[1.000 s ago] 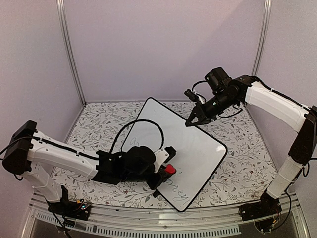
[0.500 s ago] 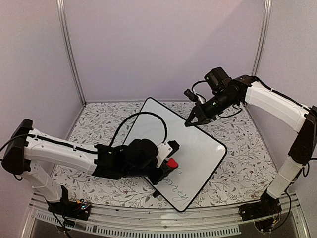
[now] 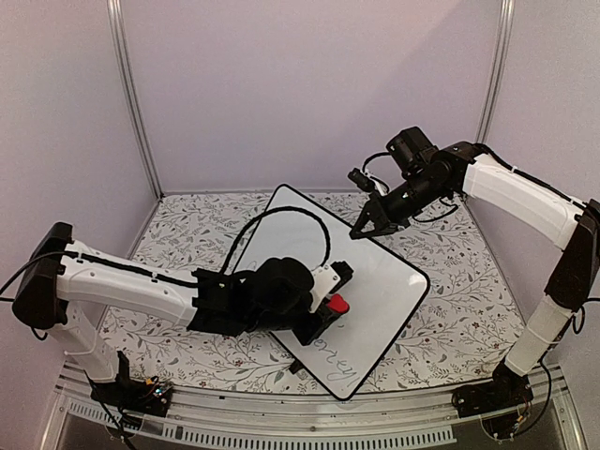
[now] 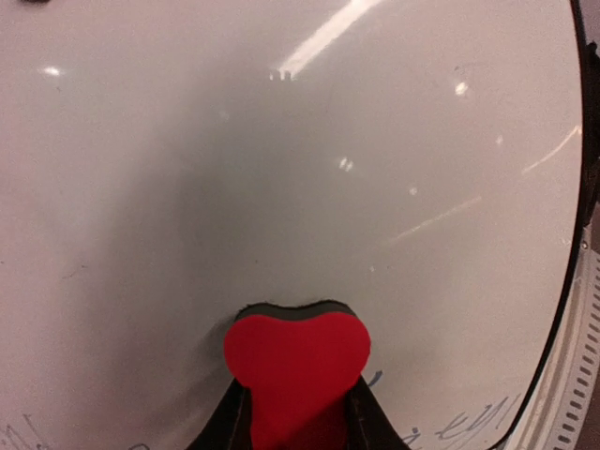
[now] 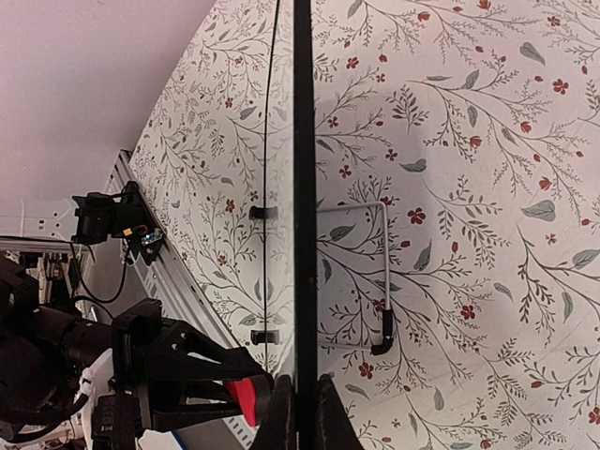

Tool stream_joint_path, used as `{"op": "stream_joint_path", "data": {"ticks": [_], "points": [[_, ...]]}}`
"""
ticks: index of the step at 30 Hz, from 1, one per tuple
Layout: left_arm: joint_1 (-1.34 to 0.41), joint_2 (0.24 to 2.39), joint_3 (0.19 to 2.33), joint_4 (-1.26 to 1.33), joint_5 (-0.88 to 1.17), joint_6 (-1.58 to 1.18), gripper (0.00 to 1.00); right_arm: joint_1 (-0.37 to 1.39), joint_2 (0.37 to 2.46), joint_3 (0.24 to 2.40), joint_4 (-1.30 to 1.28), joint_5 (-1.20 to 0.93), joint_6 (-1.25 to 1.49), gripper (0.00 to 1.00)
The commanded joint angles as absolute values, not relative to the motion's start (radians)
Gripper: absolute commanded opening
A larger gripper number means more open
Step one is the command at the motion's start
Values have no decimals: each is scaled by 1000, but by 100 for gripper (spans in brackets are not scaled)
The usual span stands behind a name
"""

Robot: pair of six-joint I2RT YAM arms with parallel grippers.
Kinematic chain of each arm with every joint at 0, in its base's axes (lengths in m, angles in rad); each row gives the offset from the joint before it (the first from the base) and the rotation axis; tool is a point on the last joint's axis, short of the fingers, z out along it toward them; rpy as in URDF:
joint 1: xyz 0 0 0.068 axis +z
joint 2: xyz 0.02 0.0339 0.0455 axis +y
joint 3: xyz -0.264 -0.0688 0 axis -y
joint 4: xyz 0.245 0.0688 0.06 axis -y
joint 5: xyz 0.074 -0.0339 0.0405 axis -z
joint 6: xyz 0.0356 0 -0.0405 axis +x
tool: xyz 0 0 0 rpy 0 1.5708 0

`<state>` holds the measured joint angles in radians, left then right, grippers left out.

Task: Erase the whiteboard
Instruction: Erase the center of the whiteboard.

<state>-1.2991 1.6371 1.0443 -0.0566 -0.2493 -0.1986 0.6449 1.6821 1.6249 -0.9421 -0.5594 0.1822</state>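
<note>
The whiteboard [image 3: 375,281] lies tilted on the flowered table, with dark cursive writing left near its front corner [image 3: 339,361]. My left gripper [image 3: 330,307] is shut on a red eraser [image 3: 337,304], pressed on the board's lower middle. In the left wrist view the eraser [image 4: 298,361] sits heart-shaped between the black fingers on the white board [image 4: 281,159], with writing just below right. My right gripper [image 3: 362,230] is shut on the board's far edge. Seen from the right wrist, its fingers [image 5: 281,412] clamp the black rim [image 5: 302,187] edge-on.
A wire stand [image 5: 380,272] shows under the board in the right wrist view. The flowered tablecloth [image 3: 469,309] surrounds the board. A metal rail [image 3: 281,417] runs along the near edge, and a black cable [image 3: 281,216] loops over the board from my left arm.
My left gripper has slid the eraser to the right and slightly up across the board, wiping away writing behind it. The right arm holds still.
</note>
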Motion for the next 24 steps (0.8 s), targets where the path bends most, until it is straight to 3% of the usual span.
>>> {"op": "stream_joint_path", "data": {"ticks": [1, 24], "points": [[-1307, 1676, 1003, -72, -227, -227, 0, 672, 1706, 1640, -947, -575, 169, 0], [-1337, 1588, 845, -78, -245, -322, 0, 672, 1706, 1638, -947, -574, 169, 0]]}}
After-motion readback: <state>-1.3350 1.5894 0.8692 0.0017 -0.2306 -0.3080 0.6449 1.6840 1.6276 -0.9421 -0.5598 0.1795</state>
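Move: The eraser in the left gripper is on the leaning whiteboard. The middle of "prosperity" lies down the slope, about 3 cm back, 3 cm to the left and 4 cm lower. The board's near foot is some 6 cm back, 8 cm left and 9 cm below; its nearest corner is about 15 cm back, 3 cm right and 9 cm below. From the right gripper, the word is roughly 13 cm back, 10 cm left and 15 cm down. Bring the left gripper down the board's slope towards its lower edge, down about 4 cm while going some 3 cm left and 3 cm back, starting slowly. Keep the grip on the eraser, run it along the board onto the middle of "prosperity", and tip the wrist only about 5 degrees. Keep the right gripper still, pinching the board's upper edge. ##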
